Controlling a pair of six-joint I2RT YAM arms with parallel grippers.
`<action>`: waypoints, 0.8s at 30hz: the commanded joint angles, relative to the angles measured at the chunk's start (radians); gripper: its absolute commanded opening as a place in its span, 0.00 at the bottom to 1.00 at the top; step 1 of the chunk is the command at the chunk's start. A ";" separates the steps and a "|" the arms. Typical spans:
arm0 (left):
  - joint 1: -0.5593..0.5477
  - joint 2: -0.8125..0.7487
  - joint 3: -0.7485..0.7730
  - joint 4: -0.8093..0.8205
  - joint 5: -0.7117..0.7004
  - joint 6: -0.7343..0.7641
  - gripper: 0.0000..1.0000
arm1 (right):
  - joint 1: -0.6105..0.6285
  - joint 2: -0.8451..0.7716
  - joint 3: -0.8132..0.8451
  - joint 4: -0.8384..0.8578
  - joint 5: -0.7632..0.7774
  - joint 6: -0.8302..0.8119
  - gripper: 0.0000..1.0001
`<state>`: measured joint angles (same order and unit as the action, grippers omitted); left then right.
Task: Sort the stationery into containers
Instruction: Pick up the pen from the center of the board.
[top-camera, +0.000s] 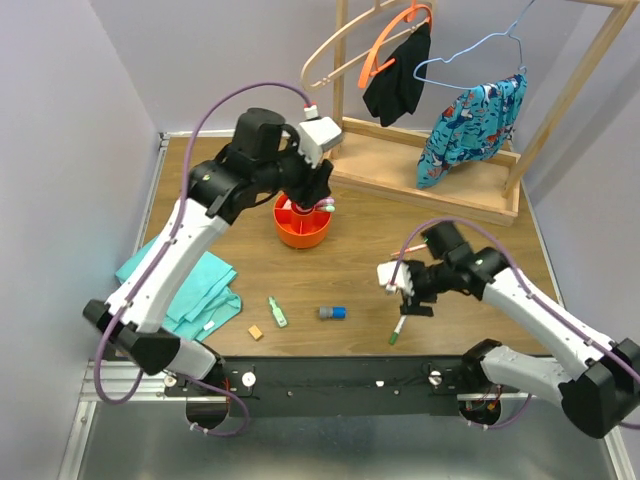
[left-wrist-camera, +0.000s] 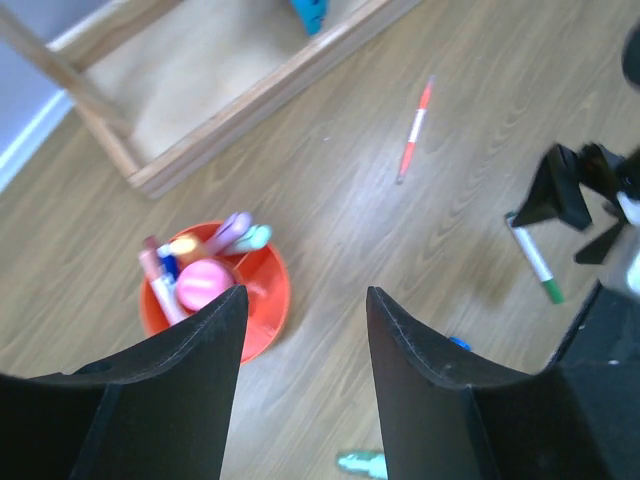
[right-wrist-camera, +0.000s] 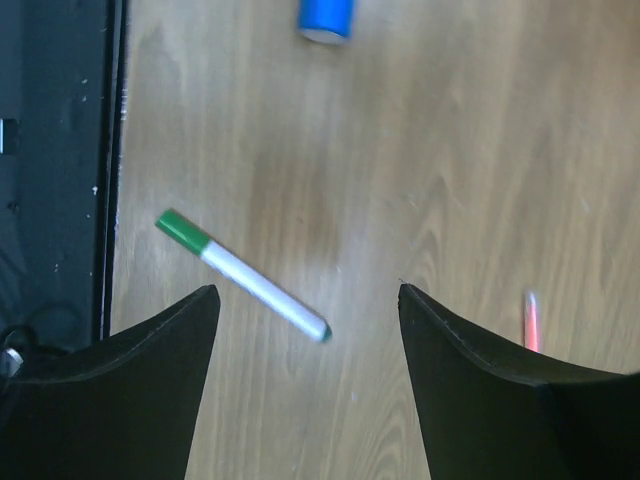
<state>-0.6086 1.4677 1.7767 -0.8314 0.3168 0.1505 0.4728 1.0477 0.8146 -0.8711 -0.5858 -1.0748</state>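
Note:
The orange organiser (top-camera: 300, 236) stands at mid-table and holds several markers and highlighters (left-wrist-camera: 200, 270). My left gripper (top-camera: 318, 195) hovers well above the height of its rim, open with nothing between the fingers (left-wrist-camera: 305, 292). A white marker with a green cap (right-wrist-camera: 240, 275) lies on the wood below my right gripper (right-wrist-camera: 308, 290), which is open and empty above it (top-camera: 408, 298). Loose on the table are a blue-grey piece (top-camera: 332, 313), a green highlighter (top-camera: 277, 312), a tan cube (top-camera: 256, 332) and a thin red marker (left-wrist-camera: 415, 128).
A teal folded cloth (top-camera: 185, 285) lies at the left. The wooden clothes rack base (top-camera: 420, 175) runs along the back right, with hangers and clothes above it. A black rail (top-camera: 330, 380) runs along the near edge.

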 joint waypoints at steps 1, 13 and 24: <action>0.118 -0.062 -0.075 -0.031 -0.067 0.047 0.60 | 0.217 -0.006 -0.115 0.195 0.181 -0.079 0.79; 0.340 -0.090 -0.145 -0.018 -0.015 -0.006 0.60 | 0.274 0.147 -0.120 0.113 0.127 -0.301 0.62; 0.411 -0.083 -0.206 0.011 0.021 -0.043 0.61 | 0.309 0.146 -0.160 -0.029 0.090 -0.459 0.57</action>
<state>-0.2237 1.3941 1.5784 -0.8463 0.2989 0.1371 0.7681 1.2011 0.6796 -0.7895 -0.4580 -1.4418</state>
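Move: The green-capped pen lies about 5 cm back and 3 cm left of the right hand, some 11 cm below it. At that same depth, the blue bottle lies roughly 24 cm to the hand's left and 2 cm back, and the red-and-white pen about 18 cm ahead and 2 cm to the right. From the left hand, the green-capped pen is about 17 cm back, 26 cm right and 34 cm below. Lower the right gripper about 7 cm towards the green-capped pen, drawing it some 4 cm back and a little left early on, while turning it about 30 degrees counter-clockwise and partly closing the still-open fingers; stop just above the pen. Meanwhile withdraw the left gripper about 14 cm left, with some forward and downward travel, away from that pen. ##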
